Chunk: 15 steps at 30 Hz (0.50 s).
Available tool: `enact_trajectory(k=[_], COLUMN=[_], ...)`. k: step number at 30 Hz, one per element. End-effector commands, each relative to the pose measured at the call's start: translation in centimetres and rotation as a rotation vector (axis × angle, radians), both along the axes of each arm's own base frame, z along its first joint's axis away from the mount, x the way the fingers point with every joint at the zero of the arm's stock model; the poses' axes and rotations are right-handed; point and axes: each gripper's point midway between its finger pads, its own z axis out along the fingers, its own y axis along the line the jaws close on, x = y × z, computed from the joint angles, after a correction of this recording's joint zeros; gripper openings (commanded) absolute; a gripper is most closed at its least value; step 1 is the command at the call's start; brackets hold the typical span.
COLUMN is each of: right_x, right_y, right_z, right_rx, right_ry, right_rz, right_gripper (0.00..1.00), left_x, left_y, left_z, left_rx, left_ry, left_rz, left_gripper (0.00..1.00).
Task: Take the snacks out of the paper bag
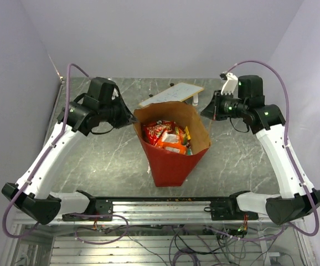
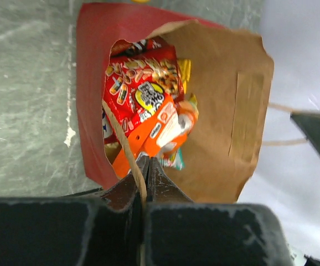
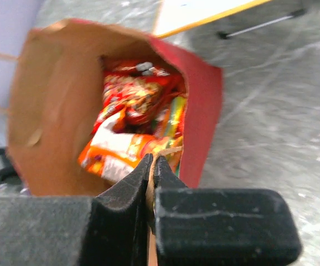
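Observation:
The paper bag (image 1: 171, 166) stands in the middle of the table, red outside and brown inside, with its open mouth facing up. Snacks (image 1: 168, 137) fill it: a red packet (image 2: 140, 88), an orange packet (image 2: 154, 133) and more crinkly ones (image 3: 132, 94). My left gripper (image 1: 132, 118) sits at the mouth's left rim; in the left wrist view its jaws (image 2: 146, 159) are shut on a thin tan strip of the bag, handle string or paper edge. My right gripper (image 1: 206, 113) is at the right rim, shut (image 3: 153, 158) on the bag's tan handle string.
A flat white board with a tan edge (image 1: 174, 94) lies just behind the bag, also in the right wrist view (image 3: 204, 11). The grey marble tabletop (image 1: 104, 160) is walled by pale panels on three sides. A metal rail (image 1: 160, 208) runs along the near edge.

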Motion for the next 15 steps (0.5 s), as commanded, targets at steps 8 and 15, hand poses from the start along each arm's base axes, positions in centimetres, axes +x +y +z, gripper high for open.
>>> enact_trajectory(k=[8,15], right_x=[-5.7,-5.8], right_y=[14.7,20.5], right_z=[3.5,5.3], right_rx=[0.278,0.396], right_ry=[-0.006,0.020], right_rz=[0.413,0.525], right_gripper=[0.00,0.00], left_x=[1.6,4.3], left_y=[7.7,11.8], left_z=[4.7,7.1], left_rx=[0.166,0.293], left_ry=[-0.092,-0.147], left_rz=[0.059,0.131], left_gripper=[0.07,0.07])
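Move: Each closed gripper already holds one twine handle of the paper bag, which hangs or stands between them. Its middle is some 13 cm right, 3 cm back and 17 cm below the left hand; from the right hand, 12 cm left, 8 cm back and 17 cm below. The snacks lie inside, level ahead with the left hand, about 13 cm right and 15 cm down. The whiteboard stands some 28 cm ahead, 17 cm right and 26 cm below the left hand. Keep both grippers shut on the twine handles and carry the paper bag to the left. Take the left hand about 10 cm left, rising some 4 cm. Sweep the right hand faster, about 16 cm left, drawing it back early on, and turn it some 25 degrees counter-clockwise, so that it closes in on the left hand. ##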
